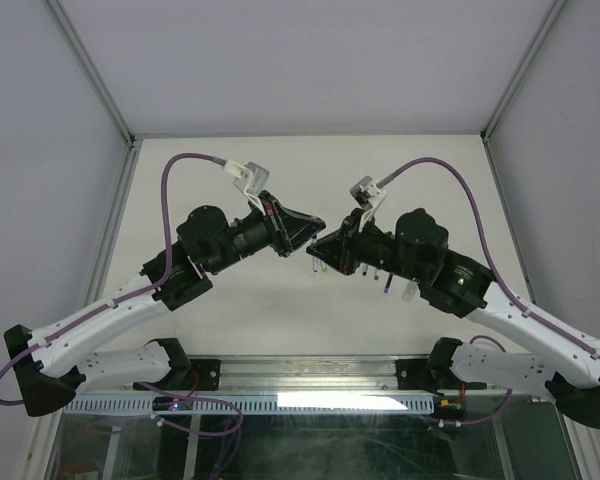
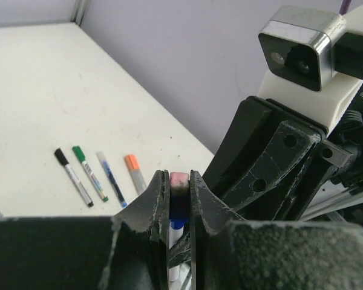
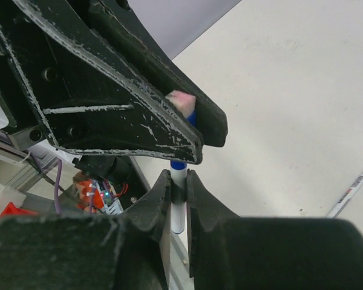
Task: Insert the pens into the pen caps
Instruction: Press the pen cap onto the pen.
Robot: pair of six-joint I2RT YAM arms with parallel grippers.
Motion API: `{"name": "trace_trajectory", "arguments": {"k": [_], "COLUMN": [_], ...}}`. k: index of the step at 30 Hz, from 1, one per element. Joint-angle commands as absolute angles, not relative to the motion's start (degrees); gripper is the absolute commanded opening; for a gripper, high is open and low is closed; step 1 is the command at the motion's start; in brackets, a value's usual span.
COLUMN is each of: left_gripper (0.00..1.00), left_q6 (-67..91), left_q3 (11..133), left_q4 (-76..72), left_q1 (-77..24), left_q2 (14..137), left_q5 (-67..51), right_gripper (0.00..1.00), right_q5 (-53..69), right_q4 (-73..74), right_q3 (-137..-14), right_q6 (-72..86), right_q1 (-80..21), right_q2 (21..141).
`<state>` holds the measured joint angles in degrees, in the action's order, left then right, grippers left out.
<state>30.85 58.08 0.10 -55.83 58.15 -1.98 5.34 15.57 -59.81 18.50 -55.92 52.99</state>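
My left gripper (image 2: pixel 179 175) is shut on a blue pen cap (image 2: pixel 179 204) with a pinkish end. My right gripper (image 3: pixel 178 176) is shut on a white-barrelled pen (image 3: pixel 178 202), whose blue collar sits at the mouth of that cap (image 3: pixel 192 118). The two grippers meet tip to tip above the table's middle, left gripper (image 1: pixel 302 240) against right gripper (image 1: pixel 325 248). Several more pens lie side by side on the table: one black-capped (image 2: pixel 72 177), one green-capped (image 2: pixel 89 173), one blue-marked (image 2: pixel 111 179) and one orange-capped (image 2: pixel 135 172).
The row of pens (image 1: pixel 378 275) lies under the right arm's wrist. One more pen (image 3: pixel 351 192) lies alone on the white table (image 1: pixel 230 310). Grey walls close in the back and sides, and a metal rail (image 1: pixel 310 375) runs along the near edge.
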Motion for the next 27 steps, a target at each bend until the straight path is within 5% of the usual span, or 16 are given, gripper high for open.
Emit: {"name": "trace_trajectory", "arguments": {"k": [1, 14, 27], "left_gripper": [0.01, 0.34, 0.52], "left_q6": [34.27, 35.54, 34.33], "left_q3": [56.04, 56.46, 58.73], "left_q4": [9.19, 9.15, 15.51], "left_q1": [-59.41, -59.33, -57.23], "left_q2": [58.94, 57.27, 53.71], "left_q5": [-13.59, -10.44, -1.27], "right_gripper": [0.00, 0.00, 0.00], "right_q5": [3.68, 5.41, -4.56], "right_q4": [-4.68, -4.80, 6.85], "right_q3": [-56.90, -46.88, -41.19], "right_q6": [25.17, 30.90, 35.29], "right_q1": [-54.71, -54.67, -54.67], "right_q2": [51.72, 48.07, 43.07]}}
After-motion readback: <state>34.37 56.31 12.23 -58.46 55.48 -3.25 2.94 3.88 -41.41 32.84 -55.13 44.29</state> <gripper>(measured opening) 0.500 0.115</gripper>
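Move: The capped pen is shared between the hands: the left pinches its blue cap, with the barrel's middle some 3 cm back and 4 cm below. The right grips the barrel, with the cap about 3 cm ahead of it and 3 cm up. Far below, roughly 33 cm under the left hand, a green-ended pen lies about 11 cm ahead and 1 cm right of it, and the black-capped pen some 9 cm ahead, 12 cm right. The capped pen is first carried down some 4 cm between the two hands; then the left fingers open to about half and let go of the cap, drawing back about 3 cm and a little lower. The right hand keeps its pinch on the barrel and sinks about 5 cm in all, its wrist turning some 15 degrees. ##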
